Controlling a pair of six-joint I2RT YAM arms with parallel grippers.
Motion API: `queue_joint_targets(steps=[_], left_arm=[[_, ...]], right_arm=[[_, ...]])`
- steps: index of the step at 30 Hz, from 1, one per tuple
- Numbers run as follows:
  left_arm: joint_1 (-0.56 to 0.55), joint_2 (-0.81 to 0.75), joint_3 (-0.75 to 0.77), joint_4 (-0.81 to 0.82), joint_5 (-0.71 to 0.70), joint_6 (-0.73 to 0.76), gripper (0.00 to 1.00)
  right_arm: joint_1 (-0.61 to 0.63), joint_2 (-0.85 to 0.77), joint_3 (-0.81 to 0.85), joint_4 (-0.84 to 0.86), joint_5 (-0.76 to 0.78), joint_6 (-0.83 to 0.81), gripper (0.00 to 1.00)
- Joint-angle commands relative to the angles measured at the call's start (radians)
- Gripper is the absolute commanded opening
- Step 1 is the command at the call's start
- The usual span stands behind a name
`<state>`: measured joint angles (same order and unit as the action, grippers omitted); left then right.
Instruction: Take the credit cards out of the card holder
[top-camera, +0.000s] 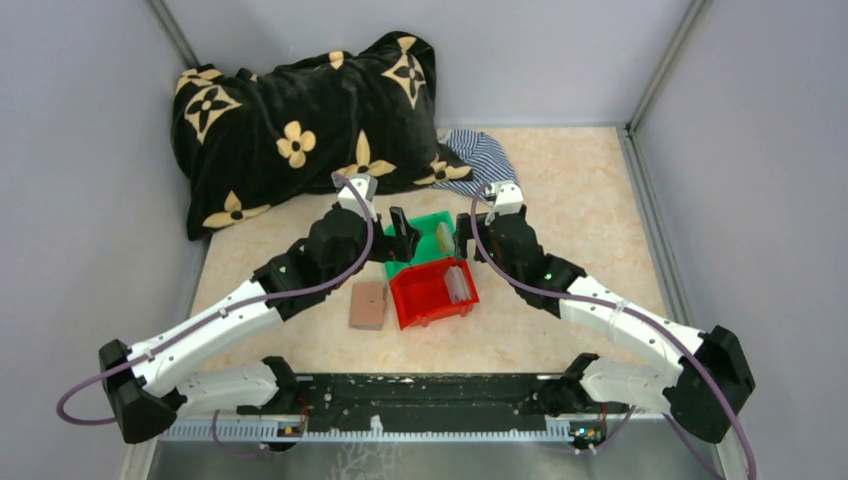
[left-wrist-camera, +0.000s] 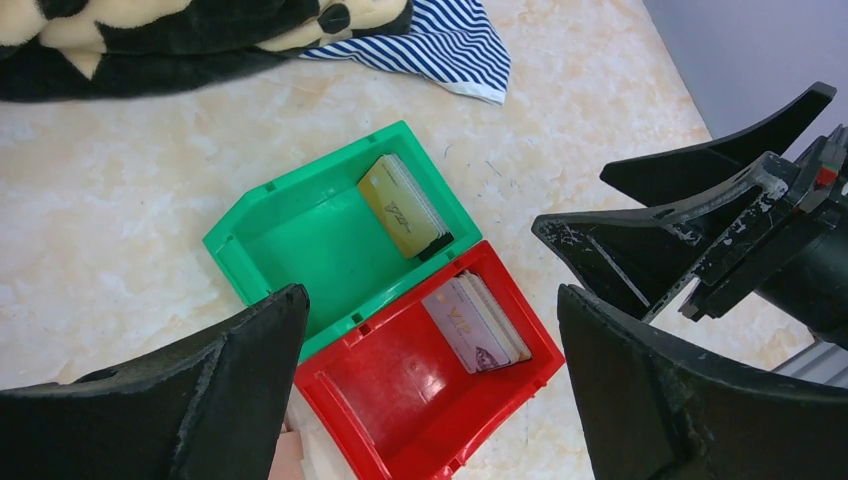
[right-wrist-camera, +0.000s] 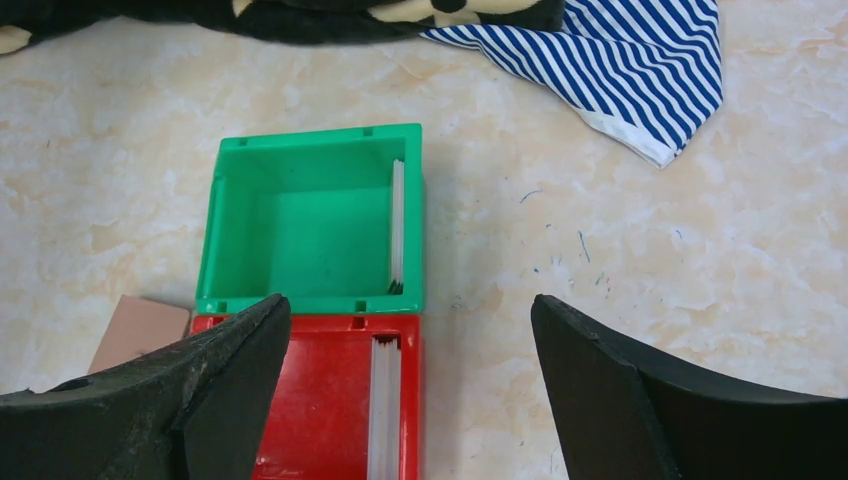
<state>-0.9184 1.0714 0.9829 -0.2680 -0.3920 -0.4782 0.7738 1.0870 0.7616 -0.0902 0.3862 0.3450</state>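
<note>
The brown card holder (top-camera: 368, 304) lies flat on the table just left of the red bin (top-camera: 425, 300), and a corner of this card holder (right-wrist-camera: 140, 330) shows in the right wrist view. Gold-faced credit cards (left-wrist-camera: 403, 205) lean against the right wall of the green bin (left-wrist-camera: 290, 240). Silvery credit cards (left-wrist-camera: 478, 322) lean against the right wall of the red bin (left-wrist-camera: 400, 400). My left gripper (left-wrist-camera: 430, 300) hangs open above both bins, holding nothing. My right gripper (right-wrist-camera: 410, 300) is open too, over the bins' right edge, and empty.
A black blanket with gold flowers (top-camera: 300, 130) fills the back left. A blue-and-white striped cloth (top-camera: 480, 160) lies behind the green bin (top-camera: 420, 225). Grey walls close in the table on three sides. The two grippers (top-camera: 405, 238) (top-camera: 466, 238) face each other closely.
</note>
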Motion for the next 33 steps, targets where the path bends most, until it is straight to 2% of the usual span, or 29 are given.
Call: queue_joint_targets(steps=[1, 12, 14, 19, 23, 25, 28, 29, 31, 33], left_arm=[[0.004, -0.035, -0.019, 0.046, -0.008, 0.017, 1.0], [0.01, 0.052, -0.015, -0.001, -0.05, 0.037, 1.0], [0.048, 0.073, -0.02, -0.015, -0.053, 0.013, 1.0], [0.278, 0.102, -0.09, 0.092, 0.186, -0.02, 1.0], [0.31, 0.176, -0.079, 0.148, 0.169, -0.037, 0.99], [0.319, 0.222, -0.067, 0.191, 0.163, -0.038, 0.99], [0.347, 0.293, -0.045, 0.254, 0.124, 0.001, 0.99], [0.362, 0.314, -0.043, 0.288, 0.112, 0.027, 1.0], [0.396, 0.36, -0.044, 0.354, 0.112, 0.065, 0.99], [0.434, 0.398, -0.03, 0.389, 0.124, 0.083, 0.99]], right_arm=[[-0.011, -0.019, 0.031, 0.047, 0.0, 0.013, 0.91], [-0.011, -0.018, 0.018, 0.047, 0.0, 0.021, 0.91], [-0.011, -0.016, 0.016, 0.042, 0.0, 0.03, 0.91], [-0.011, -0.005, 0.0, 0.012, -0.032, 0.072, 0.85], [-0.01, -0.019, -0.049, 0.0, -0.043, 0.099, 0.84], [-0.006, -0.011, -0.054, -0.024, -0.055, 0.112, 0.73], [0.039, -0.005, -0.056, -0.03, -0.054, 0.112, 0.36], [0.066, -0.003, -0.054, -0.031, -0.039, 0.108, 0.27], [0.131, -0.005, -0.041, -0.03, 0.0, 0.106, 0.12], [0.169, -0.004, -0.034, -0.022, 0.003, 0.113, 0.01]])
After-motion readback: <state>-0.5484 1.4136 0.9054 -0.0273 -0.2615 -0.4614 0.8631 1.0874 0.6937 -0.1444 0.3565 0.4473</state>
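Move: Some 12 cm ahead of the left hand, level sideways and about 23 cm lower, is the green box; the red box is straight below that hand, 4 cm to its right, and the brown card holder 3 cm back and 10 cm left. From the right hand the red box lies about 3 cm back, 6 cm left and 16 cm down, the green box 8 cm ahead and 9 cm left, the card holder 6 cm back and 20 cm left. Swinging forward and down by about 11 cm each way and some 6 cm left, the open left gripper comes in over the left side of the green box, its fingers tipping lower and turning roughly 15 degrees counter-clockwise. The right hand starts later, easing down and back about 4 cm each and slightly left over the card side of the red box while its fingers close almost shut on nothing. ##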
